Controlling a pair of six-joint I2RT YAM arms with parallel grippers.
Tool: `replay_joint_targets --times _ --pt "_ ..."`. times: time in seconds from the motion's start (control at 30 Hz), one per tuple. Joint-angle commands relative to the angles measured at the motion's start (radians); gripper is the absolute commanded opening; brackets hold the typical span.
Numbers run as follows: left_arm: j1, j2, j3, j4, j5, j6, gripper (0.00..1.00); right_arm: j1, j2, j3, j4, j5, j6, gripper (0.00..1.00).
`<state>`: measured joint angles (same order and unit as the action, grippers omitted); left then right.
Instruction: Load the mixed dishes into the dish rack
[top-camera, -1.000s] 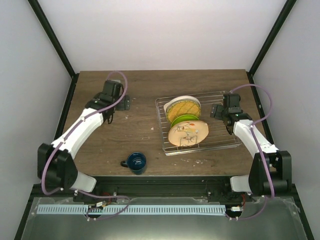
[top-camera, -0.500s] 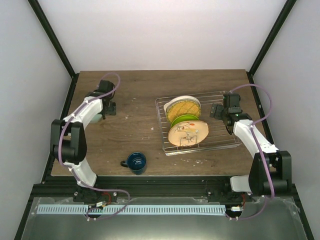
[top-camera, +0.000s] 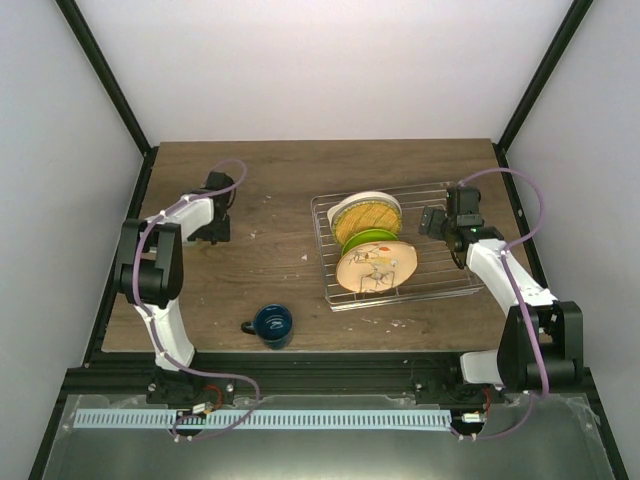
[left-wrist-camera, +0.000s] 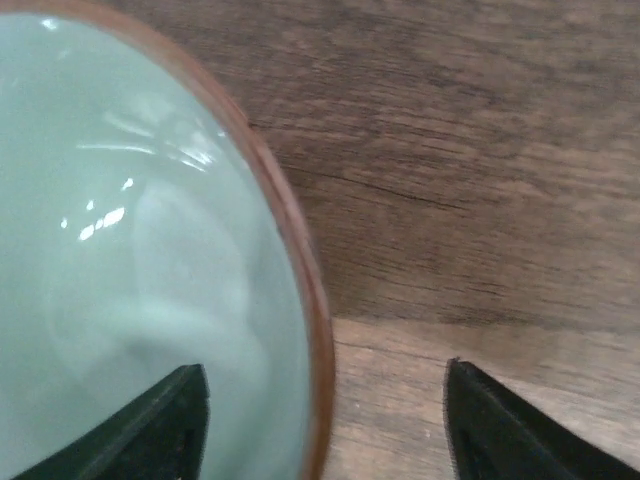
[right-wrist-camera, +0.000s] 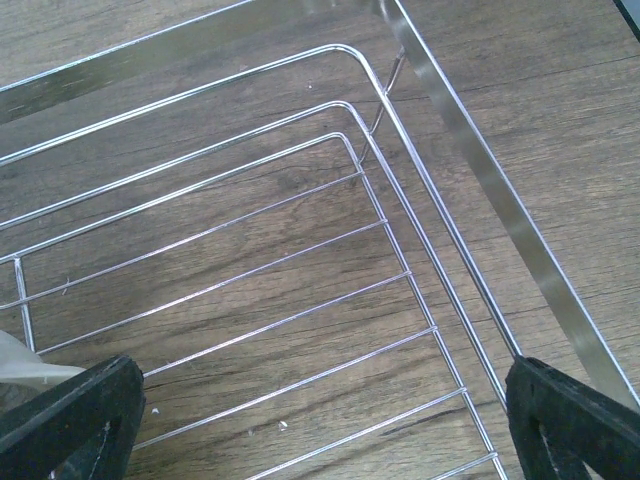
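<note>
A pale mint bowl (left-wrist-camera: 130, 250) with a brown rim fills the left of the left wrist view. My left gripper (left-wrist-camera: 323, 400) is open astride that rim, one finger inside the bowl and one outside over the wood. From above, the left gripper (top-camera: 212, 228) covers the bowl. The silver dish rack (top-camera: 470, 290) holds a cream plate (top-camera: 362, 203), a yellow-orange plate (top-camera: 368, 219), a lime green plate (top-camera: 378, 238) and a tan plate with a drawing (top-camera: 376, 266), all on edge. A dark blue mug (top-camera: 272, 322) stands upright near the front edge. My right gripper (top-camera: 432, 222) hangs open over the rack's bare right half (right-wrist-camera: 300, 300).
The rack's raised rim (right-wrist-camera: 470, 180) runs along the right of the right wrist view. A pale plate edge (right-wrist-camera: 25, 365) shows beside the right gripper's left finger. Small white crumbs (top-camera: 395, 322) lie on the wood in front of the rack. Dark frame posts stand at the table's back corners.
My left arm has folded back and its gripper has shifted left and toward me, down over the bowl, with its jaws narrowing. The right arm has barely moved.
</note>
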<state>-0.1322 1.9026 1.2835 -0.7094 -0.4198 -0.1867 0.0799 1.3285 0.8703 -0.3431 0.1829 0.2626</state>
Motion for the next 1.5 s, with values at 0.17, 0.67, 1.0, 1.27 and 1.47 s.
replay_joint_targets --times 0.17,0.67,1.0,1.27,1.47 --pt "0.028 0.032 -0.032 0.046 0.051 -0.007 0.22 -0.01 0.001 0.018 0.011 -0.005 -0.005 1.0" --pt "0.029 -0.214 -0.11 0.191 0.412 -0.027 0.0 -0.009 0.003 0.018 0.015 -0.027 -0.007 1.0" --pt "0.012 -0.419 -0.122 0.268 0.824 -0.063 0.0 -0.009 -0.041 0.049 0.006 -0.187 -0.036 1.0" --pt "-0.031 -0.587 -0.135 0.329 1.063 -0.08 0.0 -0.009 -0.138 0.094 -0.02 -0.3 -0.051 1.0" --pt "-0.09 -0.649 -0.159 0.418 1.245 -0.127 0.0 -0.009 -0.219 0.104 0.025 -0.637 -0.054 1.0"
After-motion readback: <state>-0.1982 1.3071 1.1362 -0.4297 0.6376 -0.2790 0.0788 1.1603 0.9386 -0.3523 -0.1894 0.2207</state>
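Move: The mint bowl sits just to my left hand: its middle is about 5 cm left, 1 cm ahead and 2 cm below, its right rim between my fingers. The blue mug is some 18 cm right of and 24 cm behind that hand; the rack's middle is about 51 cm to its right, 4 cm back. From my right hand, the bowl is roughly 72 cm left, 3 cm ahead, 12 cm below; the rack's middle is 12 cm left, 1 cm back. I settle my left hand another centimetre, finish closing on the bowl's right rim, then lift some 22 cm and swing about 19 cm right towards the rack, drawing back a little at the end, while my wrist rolls about 60 degrees so the fingers swing from down to the right. Late on, my open, empty right hand rises about 9 cm and goes 6 cm left, turning counter-clockwise. ##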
